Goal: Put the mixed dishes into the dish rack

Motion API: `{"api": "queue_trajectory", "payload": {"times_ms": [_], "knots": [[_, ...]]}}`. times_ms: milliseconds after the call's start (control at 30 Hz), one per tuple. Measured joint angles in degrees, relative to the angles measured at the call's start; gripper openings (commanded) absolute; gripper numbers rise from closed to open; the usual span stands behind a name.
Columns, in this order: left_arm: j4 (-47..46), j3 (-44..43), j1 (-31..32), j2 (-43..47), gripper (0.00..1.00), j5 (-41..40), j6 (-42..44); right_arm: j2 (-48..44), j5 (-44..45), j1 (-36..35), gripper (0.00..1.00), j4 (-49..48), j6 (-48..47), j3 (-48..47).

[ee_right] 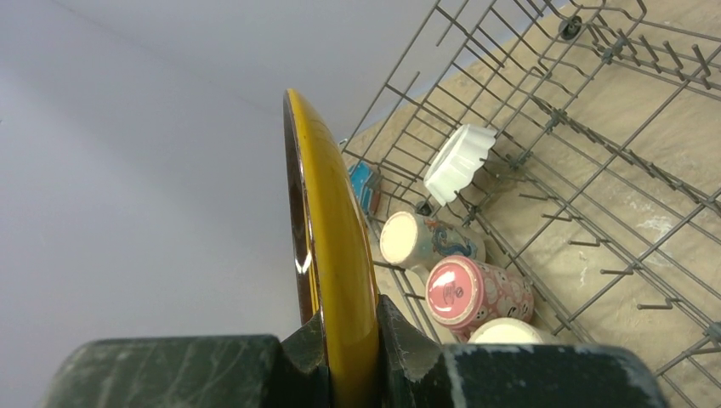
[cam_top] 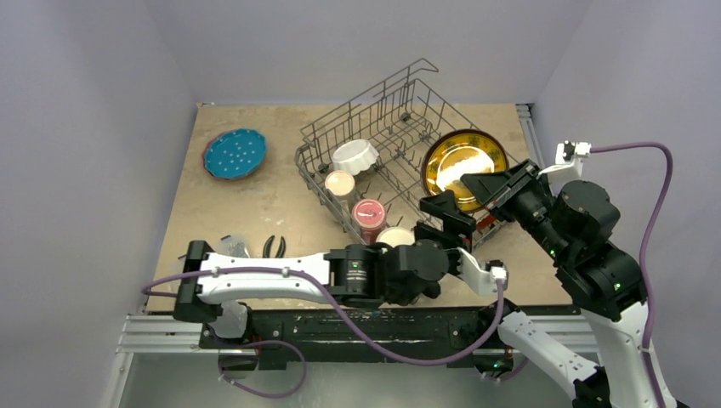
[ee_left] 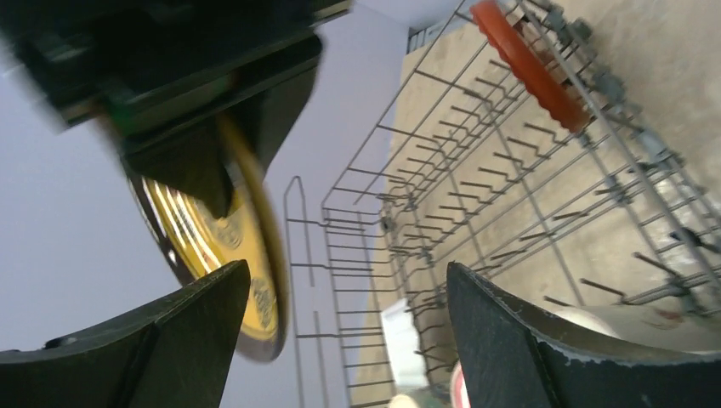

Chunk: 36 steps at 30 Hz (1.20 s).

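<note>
The yellow plate (cam_top: pixel 463 161) is held face up over the right end of the dish rack (cam_top: pixel 383 127), and my right gripper (ee_right: pixel 350 340) is shut on its rim (ee_right: pixel 332 221). Just in front of that plate my left gripper (cam_top: pixel 446 217) is open, with nothing between its fingers (ee_left: pixel 349 340). Lying inside the rack are a white fluted bowl (cam_top: pixel 355 155), a cream mug (cam_top: pixel 340 184), a maroon mug (cam_top: pixel 369 214) and a beige cup (cam_top: pixel 394 236). In the left wrist view a red-orange plate (ee_left: pixel 527 59) stands between the tines. A blue dotted plate (cam_top: pixel 235 154) lies on the table at the far left.
Black-handled pliers (cam_top: pixel 274 246) and a clear plastic box (cam_top: pixel 234 246) sit near the table's front left, beside the left arm. The rack's raised wire handle (cam_top: pixel 417 72) stands at the back. Walls close in the table on three sides.
</note>
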State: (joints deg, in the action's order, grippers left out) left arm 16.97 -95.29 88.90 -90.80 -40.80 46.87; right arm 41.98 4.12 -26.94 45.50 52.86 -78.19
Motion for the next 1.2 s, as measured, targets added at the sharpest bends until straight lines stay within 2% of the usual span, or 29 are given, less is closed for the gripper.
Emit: {"api": "queue_trajectory", "payload": {"times_ms": [133,400,567,600,633,667,733,800,833,900,1033,1100,1200], "knots": [[-8.3,0.8,0.1,-5.2,0.6,-4.8,12.5,0.0,0.6,0.1,0.0,0.5,0.1,-0.1],[-26.9,0.8,-0.3,-8.7,0.36,-10.5,27.6,0.0,0.7,0.1,0.0,0.8,0.4,-1.4],[-33.6,0.8,-1.1,-10.8,0.0,-12.4,32.5,0.1,0.9,0.2,0.0,1.3,0.4,-1.9],[-34.3,0.8,-1.1,-10.8,0.0,-12.8,33.1,0.3,0.8,0.3,0.09,1.0,1.7,-2.0],[-35.6,0.9,-1.2,-10.9,0.0,-13.0,33.4,0.5,0.7,0.3,0.34,0.9,2.3,-2.3],[-36.5,0.9,-1.2,-10.9,0.0,-13.1,33.6,0.7,0.5,0.3,0.52,0.4,2.9,-2.5],[-36.5,0.9,-1.2,-10.5,0.0,-12.9,32.7,1.0,0.1,0.3,0.8,0.1,1.7,-3.2],[-31.3,0.9,-1.5,-9.5,0.0,-12.2,28.1,1.3,-0.6,0.3,0.96,0.0,0.0,-4.3],[-27.3,0.8,-1.7,-8.7,0.0,-11.1,24.4,1.5,-0.7,0.3,0.98,0.0,-0.8,-5.0],[-17.4,-0.1,-2.7,-6.5,0.0,-7.1,15.5,2.2,-0.3,0.3,0.98,0.7,-3.2,-7.5],[1.2,-4.9,-7.7,-0.1,0.0,6.6,-5.9,3.7,2.1,0.3,0.98,1.6,-7.9,-12.6],[7.3,-5.4,-13.8,4.7,0.0,16.6,-17.7,3.7,4.3,0.3,0.98,0.8,-10.2,-15.2],[10.6,-5.1,-24.4,10.0,0.0,29.3,-32.9,2.4,7.4,0.3,0.98,-0.3,-12.3,-16.6]]}}
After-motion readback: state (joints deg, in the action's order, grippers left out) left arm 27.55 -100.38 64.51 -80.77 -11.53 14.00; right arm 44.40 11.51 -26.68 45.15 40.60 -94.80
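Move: The yellow plate, held near its rim by the right fingers, has its middle about 8 cm ahead of the open left hand, 4 cm to its right and 3 cm above it. About 28 cm below the left hand, the cream mug is 2 cm ahead and 6 cm left, the pink mug 9 cm ahead and 12 cm left. From the right hand, the plate's middle is 4 cm ahead, 2 cm left; the red plate is 5 cm ahead, 13 cm right, 29 cm below. The left hand eases about 4 cm forward, 4 cm up and a little right onto the near rim of the yellow plate, tips its fingers up some 20 degrees and closes on it while the right hand keeps its hold almost still. The right fingers then open wide and draw off upward, about 8 cm, and to the right, as the left hand swings the plate left and forward over the rack, rolling and tipping down. ##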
